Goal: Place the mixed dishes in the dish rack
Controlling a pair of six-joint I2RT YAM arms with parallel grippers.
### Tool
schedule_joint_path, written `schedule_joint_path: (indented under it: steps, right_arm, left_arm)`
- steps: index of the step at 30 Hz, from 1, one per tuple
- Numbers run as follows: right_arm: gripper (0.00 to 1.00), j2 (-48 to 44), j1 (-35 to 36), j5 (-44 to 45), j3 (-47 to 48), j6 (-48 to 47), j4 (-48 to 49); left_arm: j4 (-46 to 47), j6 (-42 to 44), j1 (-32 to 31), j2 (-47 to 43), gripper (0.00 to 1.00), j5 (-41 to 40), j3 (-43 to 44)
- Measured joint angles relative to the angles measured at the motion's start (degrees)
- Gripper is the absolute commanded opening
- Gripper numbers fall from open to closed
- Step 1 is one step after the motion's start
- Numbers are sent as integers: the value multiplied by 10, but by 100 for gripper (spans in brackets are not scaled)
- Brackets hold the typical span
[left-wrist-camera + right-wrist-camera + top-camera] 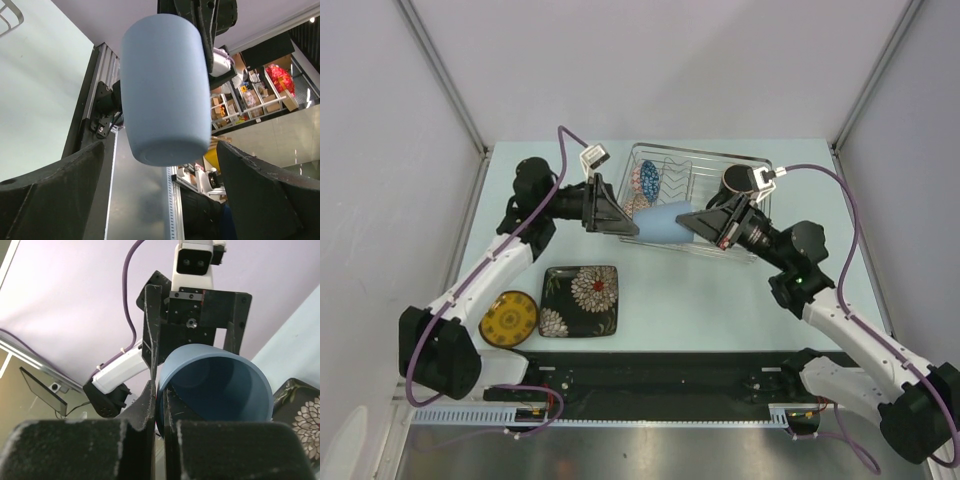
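Observation:
My right gripper [685,222] is shut on the rim of the light-blue cup [663,222], one finger inside and one outside, and holds it sideways in the air in front of the dish rack [763,163]. In the right wrist view the gripper [160,390] pinches the cup's wall [220,385]. My left gripper [623,222] stands open facing the cup's base [165,85], its fingers [55,195] apart on either side without touching. The black square floral plate [582,301] and the small yellow plate [509,316] lie on the table at the near left.
In the rack stand a blue patterned bowl [649,178] and a beige-pink bowl [635,186] at its left end, and a black mug [738,180] at its right. A black rail [660,370] runs along the table's near edge.

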Motion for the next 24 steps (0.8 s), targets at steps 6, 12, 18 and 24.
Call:
schedule_joint_path:
  steps: [6,12,18,24]
  right_arm:
    - [0,21,1,-2,-4,24,46]
    - [0,55,23,4,-8,33,85]
    - [0,78,38,14,-12,40,125]
    - [10,82,42,19,-14,36,141]
  left_arm:
    - [-30,28,-22,24,100,-9,22]
    - [-31,33,-34,34,91,-19,40]
    - [-14,26,-38,35,74,-20,41]
    - [2,17,-39,35,18,-20,41]
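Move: The blue cup lies sideways in the air, base towards the left hand, its middle about 7 cm to the right and level with the open left fingers. The right hand still pinches its rim wall; the cup's middle is some 5 cm left of that hand, 3 cm below and 1 cm back. From the left hand, the black plate lies about 13 cm left, 3 cm back and 28 cm below; the dish rack's middle is roughly 26 cm ahead, 14 cm right, 25 cm below. Rightward about 2 cm, the wide-open left hand slides its fingers around the base end of the blue cup and, once nearly stopped, begins closing, going about a third shut and coming up against the cup's sides. The right hand, shut on the rim, meanwhile brings the cup some 2.5 cm left towards it, with a slight counter-clockwise turn. ##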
